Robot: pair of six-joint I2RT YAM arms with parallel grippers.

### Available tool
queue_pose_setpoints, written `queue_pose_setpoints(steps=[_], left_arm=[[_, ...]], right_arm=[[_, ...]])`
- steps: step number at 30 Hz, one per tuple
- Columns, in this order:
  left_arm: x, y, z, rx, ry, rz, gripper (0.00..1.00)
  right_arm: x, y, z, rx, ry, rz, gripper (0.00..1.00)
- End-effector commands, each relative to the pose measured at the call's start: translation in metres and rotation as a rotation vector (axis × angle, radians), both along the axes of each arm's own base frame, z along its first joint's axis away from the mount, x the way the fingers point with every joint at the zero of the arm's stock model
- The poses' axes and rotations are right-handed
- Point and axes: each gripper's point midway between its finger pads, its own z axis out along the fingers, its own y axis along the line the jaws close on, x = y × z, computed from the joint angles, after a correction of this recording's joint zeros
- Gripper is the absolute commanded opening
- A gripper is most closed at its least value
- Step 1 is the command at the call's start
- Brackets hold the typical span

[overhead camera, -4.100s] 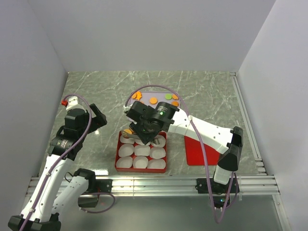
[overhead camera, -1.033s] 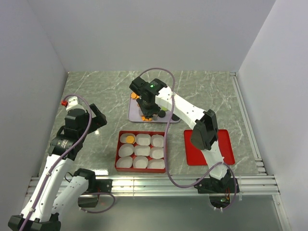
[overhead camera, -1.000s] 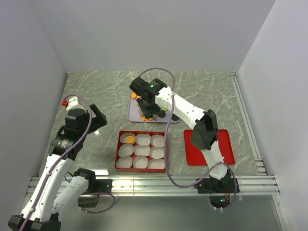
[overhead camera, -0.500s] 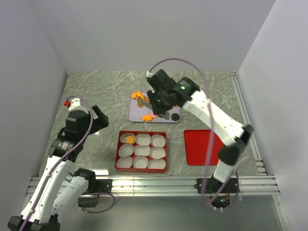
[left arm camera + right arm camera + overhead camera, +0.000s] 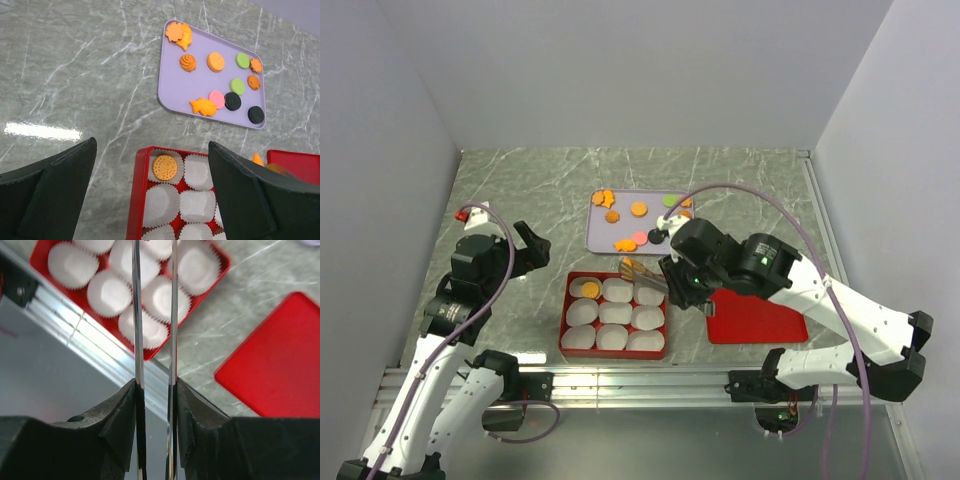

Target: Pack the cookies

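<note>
Several cookies [image 5: 638, 209] [image 5: 216, 61] in orange, green, pink and black lie on a purple tray [image 5: 600, 237] [image 5: 170, 92]. One round orange cookie [image 5: 587, 290] [image 5: 164, 167] sits in the back-left paper cup of the red box [image 5: 564, 325] [image 5: 137, 200]. My right gripper [image 5: 672, 280] [image 5: 155, 385] is shut on metal tongs [image 5: 642, 272] [image 5: 137, 315]. Their tips hang over the box's back edge with an orange cookie [image 5: 627, 264] [image 5: 257, 159] between them. My left gripper [image 5: 525, 250] [image 5: 152, 145] stands open and empty, left of the box.
A flat red lid [image 5: 760, 322] [image 5: 280, 360] lies right of the box. The other white paper cups [image 5: 615, 336] hold nothing. The metal rail [image 5: 640, 380] runs along the near table edge, walls close in on three sides.
The right arm has swung from the purple tray down toward the red box, carrying the tongs and an orange cookie. The left arm shifted slightly and its jaws stay wide.
</note>
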Motion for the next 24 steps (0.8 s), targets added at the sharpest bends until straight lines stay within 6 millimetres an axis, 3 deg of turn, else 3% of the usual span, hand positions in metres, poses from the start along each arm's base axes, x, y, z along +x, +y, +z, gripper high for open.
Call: queue_pose_setpoints(steps=[1,8,13,24], left_arm=[[0.004,-0.008,0.005,-0.001,-0.036,-0.051,0.99],[0.005,-0.008,0.000,0.001,-0.010,-0.041,0.99],[0.003,-0.007,0.001,0.004,-0.011,-0.035,0.99],[-0.001,-0.010,0.002,0.009,-0.017,-0.032,0.99]], right_arm=[[-0.009,0.016,0.007,0.102,-0.016,0.035,0.29],[0.002,0.032,-0.007,0.086,-0.051,0.031,0.29],[0.016,0.040,-0.030,0.011,-0.056,0.010,0.29],[0.024,0.031,-0.051,-0.060,-0.062,-0.067,0.36]])
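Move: About 10 cm ahead of the right hand, 15 cm to its left and 22 cm below it lies the empty back-middle cup of the red box, the place for the orange cookie already held in the tongs. The round cookie's cup is 6 or 7 cm further left of that cup, the empty back-right cup 7 cm to its right, and the centre cup 6 cm nearer. From the left hand, the back-middle cup is level, some 15 cm right and 21 cm below. Sinking about 6 cm towards the back of the red box, the right hand carries the tongs and their orange cookie in over the cups. It first eases back a little over 1 cm, then swings some 3 cm left and forward as it drops, slowing at the end, its left side dipping about 5 degrees. The fingers keep their grip on the tongs. ##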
